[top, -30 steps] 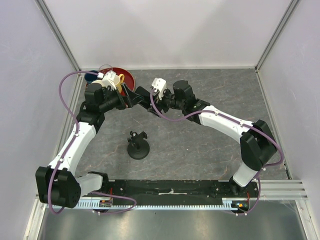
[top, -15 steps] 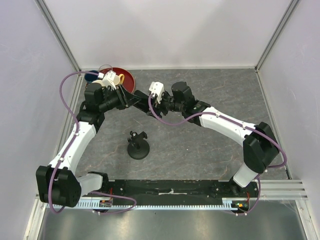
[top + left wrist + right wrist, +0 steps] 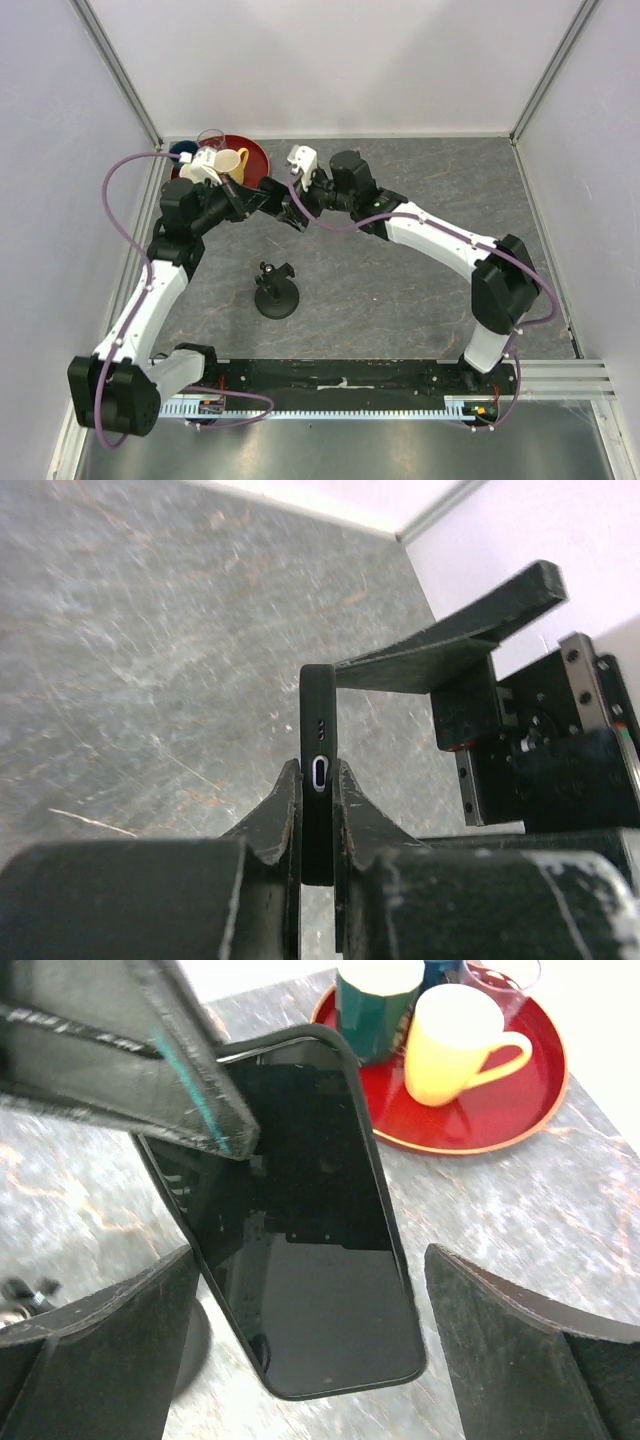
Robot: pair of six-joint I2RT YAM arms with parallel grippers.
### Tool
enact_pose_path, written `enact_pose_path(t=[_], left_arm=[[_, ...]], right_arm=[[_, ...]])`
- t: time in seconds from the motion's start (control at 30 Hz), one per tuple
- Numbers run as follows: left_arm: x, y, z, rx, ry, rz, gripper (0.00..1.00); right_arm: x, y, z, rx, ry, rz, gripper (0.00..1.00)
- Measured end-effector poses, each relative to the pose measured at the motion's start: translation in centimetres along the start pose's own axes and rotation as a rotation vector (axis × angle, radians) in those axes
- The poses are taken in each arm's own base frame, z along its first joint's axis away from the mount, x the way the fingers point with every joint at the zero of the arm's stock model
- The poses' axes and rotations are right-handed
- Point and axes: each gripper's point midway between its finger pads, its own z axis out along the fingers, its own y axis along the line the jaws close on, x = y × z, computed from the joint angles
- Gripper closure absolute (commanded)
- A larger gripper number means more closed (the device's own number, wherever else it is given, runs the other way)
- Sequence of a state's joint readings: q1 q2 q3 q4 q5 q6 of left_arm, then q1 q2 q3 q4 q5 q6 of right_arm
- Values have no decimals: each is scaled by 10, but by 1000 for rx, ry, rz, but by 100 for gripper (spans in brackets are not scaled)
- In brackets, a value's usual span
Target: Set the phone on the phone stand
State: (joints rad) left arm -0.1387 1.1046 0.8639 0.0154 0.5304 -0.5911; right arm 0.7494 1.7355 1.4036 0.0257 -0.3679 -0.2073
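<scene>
The phone (image 3: 318, 742) is a thin black slab held on edge, clamped between my left gripper's (image 3: 318, 780) fingers above the table. In the right wrist view the phone's dark screen (image 3: 310, 1250) hangs between the wide-apart fingers of my right gripper (image 3: 310, 1355), which is open and not touching it. In the top view the left gripper (image 3: 258, 198) and right gripper (image 3: 297, 208) meet at the back left. The phone stand (image 3: 276, 296), with a round black base and small clamp, stands alone nearer the front, below both grippers.
A red tray (image 3: 258, 158) at the back left corner holds a yellow mug (image 3: 450, 1045), a dark green cup (image 3: 375, 1000) and a clear glass (image 3: 500, 975). White walls enclose the grey stone-patterned tabletop (image 3: 420, 290).
Both grippers have shifted left and toward the back. The right gripper has closed in on the left one, and its open fingers now flank the phone.
</scene>
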Motion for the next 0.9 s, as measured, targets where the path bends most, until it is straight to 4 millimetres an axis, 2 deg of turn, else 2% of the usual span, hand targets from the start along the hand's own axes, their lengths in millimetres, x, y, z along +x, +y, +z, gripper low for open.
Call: enact_pose_path(t=[0.13, 0.27, 0.33, 0.4, 0.5, 0.63, 0.77, 0.9], left_arm=[[-23, -4, -22, -44, -153, 60, 98], [-41, -13, -44, -67, -273, 118, 98], [-45, -12, -55, -82, -320, 131, 98], [-48, -11, -65, -93, -367, 141, 98], [-55, -8, -74, -106, -415, 152, 98], [-60, -4, -75, -114, -439, 157, 98], [-61, -2, -76, -117, -445, 158, 98], [-67, 2, -79, -128, -468, 161, 98]], right_arm=[[-21, 3, 14, -34, -42, 115, 2], [-44, 13, 17, -90, -107, 241, 2], [-59, 9, 15, -95, -164, 337, 2], [-72, -6, 10, -92, -248, 455, 2], [-76, -28, 2, -84, -323, 593, 2], [-69, -49, 5, -77, -364, 732, 2], [-66, -42, 12, -156, -402, 850, 2], [-70, -29, 14, -266, -480, 954, 8]])
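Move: The left gripper already holds the phone by one end, its middle about 4 cm to the hand's right and 1 cm back; the phone stand is some 15 cm back from this hand, straight behind it and about 22 cm lower. The yellow mug is roughly 20 cm ahead, 16 cm left and 22 cm down. From the open right gripper, the phone's middle is about 3 cm left, level fore and aft. Keep the left fingers pinched on the phone and carry it up about 6 cm and left about 8 cm, away from the right gripper, turning the hand some 20 degrees counter-clockwise and tipping its fingers up. Leave the right gripper wide open: raise it up and left, swing it forward, then ease it back left, twisting strongly so its fingers tip upward. ##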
